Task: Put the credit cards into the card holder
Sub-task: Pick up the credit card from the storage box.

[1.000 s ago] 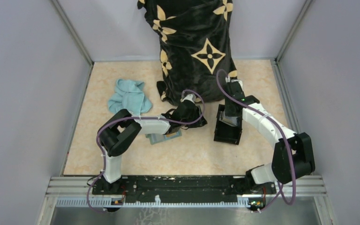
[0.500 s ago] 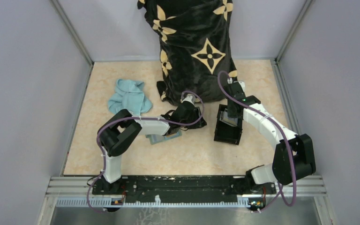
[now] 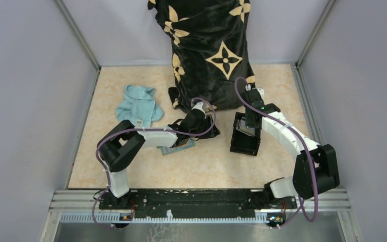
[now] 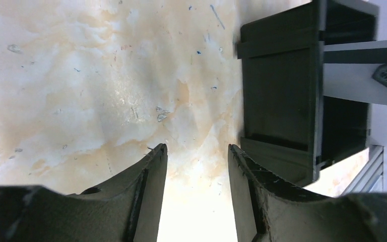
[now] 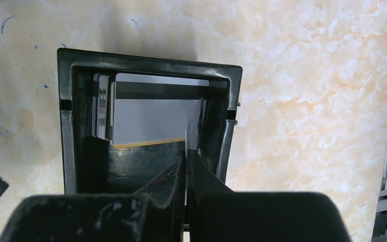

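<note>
A black square box [image 3: 245, 135] stands right of centre and holds several credit cards [image 5: 146, 113] on edge against its left wall, the front one pale silvery. My right gripper [image 5: 186, 154] reaches into the box [image 5: 146, 60] and is shut on one thin card [image 5: 195, 121], seen edge-on near the right wall. From above, the right gripper [image 3: 248, 125] sits over the box. The sage-green card holder [image 3: 170, 149] lies on the table under my left arm, a tan-orange card [image 3: 184, 144] on it. My left gripper [image 4: 196, 148] is open and empty above bare table, left of the box [image 4: 282, 91].
A tall black cloth with tan flower shapes [image 3: 211, 50] stands at the back centre. A light blue cloth [image 3: 138, 106] lies crumpled at the back left. Grey walls close the table on three sides, and a metal rail [image 3: 196, 199] runs along the near edge.
The right gripper's jaws have closed onto a card inside the box. The left arm's elbow has swung a little to the left, and its gripper has drawn slightly back.
</note>
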You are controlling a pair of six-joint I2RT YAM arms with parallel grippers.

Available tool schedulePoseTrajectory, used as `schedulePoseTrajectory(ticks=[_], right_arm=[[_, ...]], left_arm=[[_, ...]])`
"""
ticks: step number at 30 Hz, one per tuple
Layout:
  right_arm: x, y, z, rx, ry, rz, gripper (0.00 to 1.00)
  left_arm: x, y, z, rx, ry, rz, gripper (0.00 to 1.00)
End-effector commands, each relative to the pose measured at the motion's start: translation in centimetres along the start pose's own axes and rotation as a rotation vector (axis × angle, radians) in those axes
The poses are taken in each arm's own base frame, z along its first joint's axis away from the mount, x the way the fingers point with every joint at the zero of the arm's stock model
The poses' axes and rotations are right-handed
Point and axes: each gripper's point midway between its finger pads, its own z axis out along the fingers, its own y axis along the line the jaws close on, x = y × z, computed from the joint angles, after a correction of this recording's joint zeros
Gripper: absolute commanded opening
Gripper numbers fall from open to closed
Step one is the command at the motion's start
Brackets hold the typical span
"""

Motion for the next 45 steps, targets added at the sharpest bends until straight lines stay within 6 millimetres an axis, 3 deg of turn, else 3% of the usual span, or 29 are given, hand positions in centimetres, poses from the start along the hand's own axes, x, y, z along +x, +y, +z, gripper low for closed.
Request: schedulePoseTrajectory(ticks=[1,6,10,16,22,29,38,45], right_arm=[[-2.6,-0.5,-1.9,-0.008,-0.081,0.034,0.0],[-4.7,0.3,-4.4,-0.046,-0.151,0.026,0.0],[-6.6,1.3,-7.6,-0.095,-0.227,0.01,0.0],[-7.6,4.6,-12.5,-0.349,-0.296,-0.002,0.0],[-5.5,9.2,-16.1,-0.68,-0.264,-0.084,0.0],[-1.8,12.4,-18.4,-0.948,-0.211,-0.131,0.0],[1.4,15.5,-21.3,-1.215,-0.122,-0.173,0.0],[2.8,16.4,-22.9,-1.327,-0.079,-0.189,0.0]], left_arm=[[-2.6,-1.4,-2.2,0.034,-0.07,0.007,0.56],[-4.3,-2.3,-4.6,0.052,-0.113,0.039,0.59],[-6.0,-3.0,-7.5,0.081,-0.185,0.087,0.62],[-6.9,-3.6,-11.8,0.183,-0.251,0.214,0.67],[-6.1,-5.0,-15.7,0.364,-0.245,0.323,0.77],[-5.6,-5.9,-19.2,0.483,-0.257,0.379,0.91],[-3.6,-6.6,-20.8,0.612,-0.148,0.406,0.93],[-3.4,-5.6,-21.2,0.649,-0.096,0.379,0.93]])
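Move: My right fingers already pinch a credit card inside the storage box. My left fingers, where it's taken, are about 15 cm left, 1 cm back and 6 cm lower. The box's middle is 2 cm back, 3 cm left and 7 cm down, the other cards 2 cm ahead, 3 cm left and 5 cm down. From my left hand, that card lies 15 cm right, 1 cm ahead, 4 cm up; the card holder 15 cm left, 3 cm back, 5 cm down. Keeping the card pinched, I lift my right hand some 12 cm out of the box, then carry it about 19 cm left and 12 cm back, rolling and swinging the wrist until its fingers point leftwards. My left hand rises about 17 cm, then moves left and back, levelling to face the card while its half-open fingers spread nearly wide. ##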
